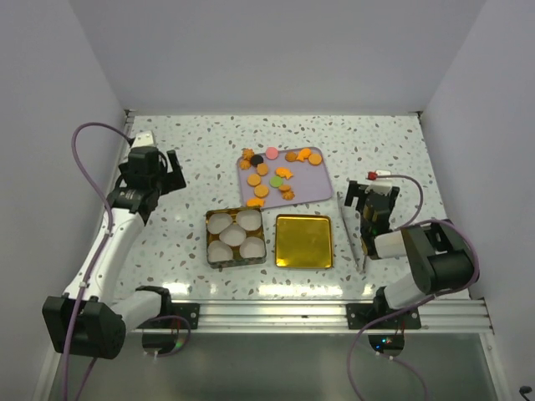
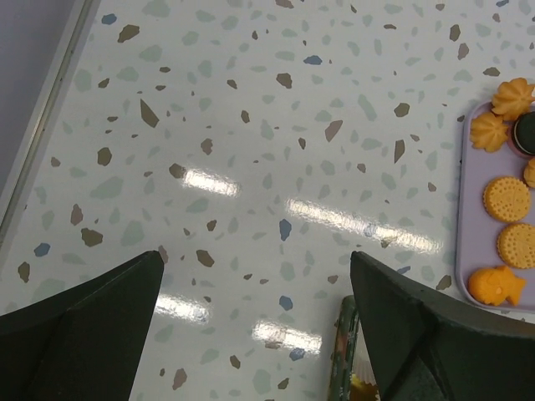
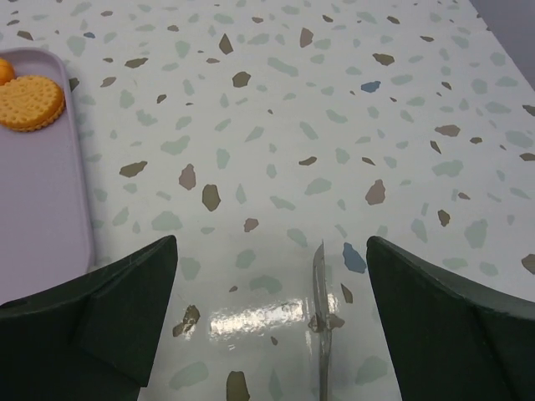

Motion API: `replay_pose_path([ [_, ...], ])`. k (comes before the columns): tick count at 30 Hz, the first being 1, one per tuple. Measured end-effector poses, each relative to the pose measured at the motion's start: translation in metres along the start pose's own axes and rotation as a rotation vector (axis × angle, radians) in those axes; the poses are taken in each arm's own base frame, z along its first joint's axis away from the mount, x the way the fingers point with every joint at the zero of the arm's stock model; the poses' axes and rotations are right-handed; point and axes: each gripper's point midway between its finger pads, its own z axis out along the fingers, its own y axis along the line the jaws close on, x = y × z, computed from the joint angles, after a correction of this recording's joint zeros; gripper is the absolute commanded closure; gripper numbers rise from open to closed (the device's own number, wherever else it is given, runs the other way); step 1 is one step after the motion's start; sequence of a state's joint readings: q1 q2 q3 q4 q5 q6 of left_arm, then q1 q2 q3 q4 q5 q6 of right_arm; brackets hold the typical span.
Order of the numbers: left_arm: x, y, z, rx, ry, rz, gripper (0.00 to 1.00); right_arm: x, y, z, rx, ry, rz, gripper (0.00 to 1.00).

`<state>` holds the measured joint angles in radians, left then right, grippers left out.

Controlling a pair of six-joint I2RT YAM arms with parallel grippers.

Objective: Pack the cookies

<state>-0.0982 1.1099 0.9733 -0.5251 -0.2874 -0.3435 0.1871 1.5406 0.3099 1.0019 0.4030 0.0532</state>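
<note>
The cookies [image 1: 262,190] lie scattered on a lilac tray [image 1: 313,190] at mid-table. Most are round and orange, with a pink one [image 1: 272,153], a green one [image 1: 274,180] and a black one [image 1: 257,159]. My left gripper [image 1: 175,173] hovers left of the tray, open and empty [image 2: 255,259]. Its wrist view catches the tray's edge [image 2: 468,225] with orange cookies [image 2: 506,199]. My right gripper [image 1: 372,188] stands open and empty [image 3: 272,246] to the right of the tray. One round cookie [image 3: 29,102] shows on the tray [image 3: 42,209] in the right wrist view.
An open square tin [image 1: 210,242] holding several white paper cups [image 1: 232,236] stands in front of the tray; its rim [image 2: 347,351] shows by my left finger. A gold lid [image 1: 303,241] lies next to it. A thin metal tool [image 1: 353,234] [image 3: 320,317] lies beneath my right gripper.
</note>
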Motion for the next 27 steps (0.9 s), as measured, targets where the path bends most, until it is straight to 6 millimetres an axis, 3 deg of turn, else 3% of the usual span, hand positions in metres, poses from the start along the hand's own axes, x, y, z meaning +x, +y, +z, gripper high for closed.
replay_pose_path([
  [6, 0.009, 0.004, 0.002, -0.021, 0.042, 0.014, 0.0, -0.025, -0.019, -0.02, 0.062, -0.04, 0.042, 0.01],
  [10, 0.013, 0.002, 0.003, -0.013, 0.059, 0.017, 0.0, -0.092, -0.025, -0.025, 0.11, -0.048, 0.077, 0.01],
  [13, 0.014, 0.002, 0.0, -0.004, 0.053, 0.015, 0.0, -0.146, -0.027, -0.043, 0.113, -0.069, 0.171, 0.01],
  [16, 0.014, 0.002, -0.001, 0.0, 0.05, 0.014, 0.0, -0.166, -0.033, -0.064, 0.131, -0.007, 0.238, 0.01],
  [18, 0.015, 0.001, 0.0, 0.007, 0.055, 0.015, 0.0, -0.162, -0.032, -0.074, 0.129, 0.079, 0.248, 0.01],
  [20, 0.019, 0.0, 0.001, 0.012, 0.064, 0.017, 0.0, -0.142, -0.029, -0.082, 0.126, 0.212, 0.239, 0.01],
  [25, 0.028, -0.001, 0.002, 0.024, 0.087, 0.026, 0.0, -0.039, -0.02, -0.119, 0.122, 0.662, 0.155, 0.01],
  [27, 0.028, -0.001, 0.003, 0.025, 0.089, 0.027, 0.0, -0.017, -0.02, -0.137, 0.124, 0.777, 0.127, 0.01],
])
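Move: The silver tongs' middle lies about 11 cm back of the right gripper, 4 cm to its left and some 10 cm below. The gold tray is roughly 14 cm back and 20 cm left of this gripper, and the purple cookie tray about 10 cm ahead and 25 cm left, both at table height. From the left gripper the tongs are some 52 cm right, 6 cm back and 22 cm below. Lift the open right gripper off its low, forward-reaching pose by about 17 cm, then bring it back and down again over the tongs, ending some 13 cm nearer the base and a little higher than it began. On the way back, tip the fingers some 40 degrees down towards the table, keeping them wide open. Let the left gripper, also open, sink a couple of centimetres and ease slightly back. ##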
